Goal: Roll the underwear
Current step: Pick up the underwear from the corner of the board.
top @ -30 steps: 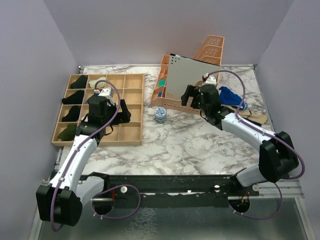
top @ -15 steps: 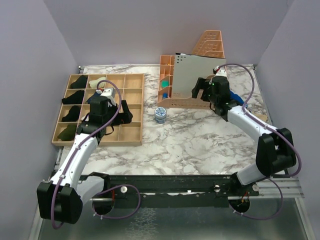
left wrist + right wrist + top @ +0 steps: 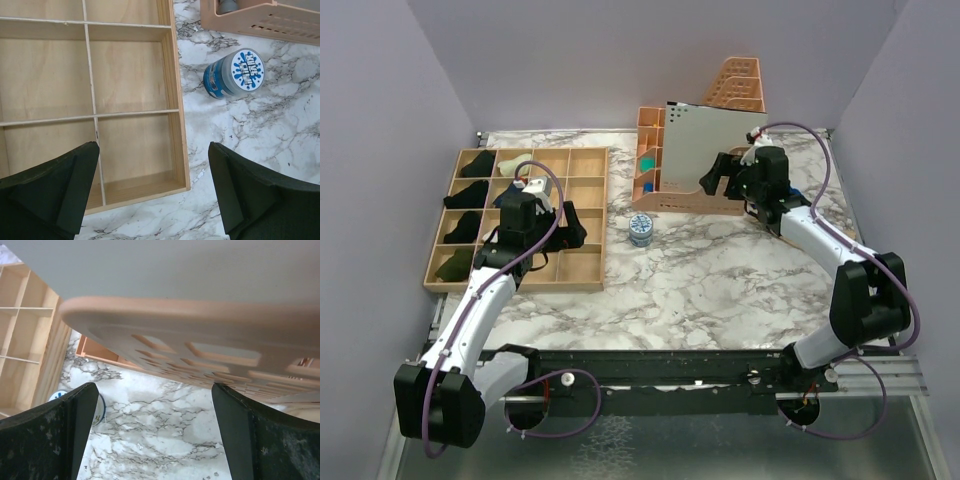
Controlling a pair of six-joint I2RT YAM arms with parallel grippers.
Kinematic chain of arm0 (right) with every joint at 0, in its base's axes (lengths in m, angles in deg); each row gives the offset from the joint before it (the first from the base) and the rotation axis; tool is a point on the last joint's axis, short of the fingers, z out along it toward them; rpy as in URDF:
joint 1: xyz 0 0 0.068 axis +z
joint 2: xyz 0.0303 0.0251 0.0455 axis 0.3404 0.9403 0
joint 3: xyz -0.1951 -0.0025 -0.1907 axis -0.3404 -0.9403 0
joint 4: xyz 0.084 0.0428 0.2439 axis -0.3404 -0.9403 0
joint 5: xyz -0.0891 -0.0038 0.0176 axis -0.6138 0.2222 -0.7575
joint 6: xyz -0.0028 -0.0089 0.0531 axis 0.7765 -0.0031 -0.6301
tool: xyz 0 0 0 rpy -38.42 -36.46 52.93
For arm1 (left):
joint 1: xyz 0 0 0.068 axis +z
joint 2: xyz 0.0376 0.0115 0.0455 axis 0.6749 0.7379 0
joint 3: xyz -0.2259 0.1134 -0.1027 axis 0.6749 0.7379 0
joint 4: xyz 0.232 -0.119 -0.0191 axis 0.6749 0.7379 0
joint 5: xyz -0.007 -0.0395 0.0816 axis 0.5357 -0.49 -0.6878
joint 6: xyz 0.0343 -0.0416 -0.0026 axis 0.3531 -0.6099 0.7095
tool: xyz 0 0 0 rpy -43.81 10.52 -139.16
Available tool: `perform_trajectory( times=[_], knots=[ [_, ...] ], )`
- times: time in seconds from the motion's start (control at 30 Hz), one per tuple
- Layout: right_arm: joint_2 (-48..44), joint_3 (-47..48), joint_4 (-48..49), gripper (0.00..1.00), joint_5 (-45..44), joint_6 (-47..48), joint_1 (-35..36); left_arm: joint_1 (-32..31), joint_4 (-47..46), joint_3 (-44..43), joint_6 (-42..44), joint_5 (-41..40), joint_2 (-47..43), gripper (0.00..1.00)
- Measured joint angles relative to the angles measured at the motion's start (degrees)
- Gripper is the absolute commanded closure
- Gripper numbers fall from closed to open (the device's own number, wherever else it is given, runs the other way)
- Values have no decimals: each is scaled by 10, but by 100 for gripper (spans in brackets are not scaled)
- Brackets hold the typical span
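Note:
The underwear shows only as a sliver of blue cloth (image 3: 798,196) at the far right, mostly hidden behind my right arm. My right gripper (image 3: 725,178) is open and empty, right in front of the orange rack (image 3: 650,196). In the right wrist view its jaws (image 3: 155,440) frame bare marble under the rack's side (image 3: 190,335). My left gripper (image 3: 534,232) hangs open over the wooden divided tray (image 3: 586,268). In the left wrist view the left gripper (image 3: 155,200) is above the tray's empty near-right compartments (image 3: 135,140).
Dark rolled pieces (image 3: 462,228) fill the tray's left compartments. A blue-and-white round tub (image 3: 641,229) stands between tray and rack and also shows in the left wrist view (image 3: 234,73). A pale grey board (image 3: 710,145) leans on the rack. Purple walls close in on both sides.
My right gripper has swung back and to the right, up against the rack. The rack and its grey board have shifted slightly right. The left arm has barely moved.

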Motion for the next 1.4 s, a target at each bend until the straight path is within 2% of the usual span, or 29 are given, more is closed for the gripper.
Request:
perform_trajectory(
  times=[0.33, 0.53, 0.63, 0.73, 0.87, 0.97, 1.17, 1.4],
  knots=[
    [3, -11, 15, 0, 8, -15, 19, 0, -1, 2, 0, 1, 0, 1],
    [-4, 6, -33, 0, 27, 8, 33, 0, -2, 3, 0, 1, 1, 1],
    [-49, -2, -63, 0, 39, 22, 33, 0, -2, 3, 0, 4, 1, 1],
    [-133, -35, -74, 0, 38, 35, 33, 0, -3, 3, 0, 4, 1, 1],
    [-236, -97, -91, 9, -51, 36, 31, 0, -3, 3, 0, 5, 1, 1],
    [-259, -145, -106, 13, -119, 16, -20, 0, -3, 3, 0, 5, 1, 1],
    [-173, -155, -132, 17, -144, -25, -153, 0, -3, 3, 0, 5, 0, 1],
    [-1, -44, -141, 25, -118, -55, -237, 0, -3, 3, 0, 10, 0, 1]
  ],
)
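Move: The blue underwear lies about 20 cm to the right of the right hand, some 5 cm farther out and 16 cm below. The beige underwear, partly under it, is about 23 cm to the hand's right, 2 cm nearer the base and just as low; the middle of the pink rack is some 12 cm ahead of the hand and 3 cm to its left. From the idle left hand the blue underwear is about 21 cm ahead and 54 cm to the right. The right hand comes away from the near side of the pink rack, first easing a little to the left, then drawing back about 9 cm and rising some 5 cm. From there it swings fast to the right by roughly 24 cm towards the two pieces of underwear, sinking and, late on, reaching forward again, while the wrist turns some 35 degrees clockwise and tips down, the wide-open fingers narrowing a little but touching no cloth yet. ##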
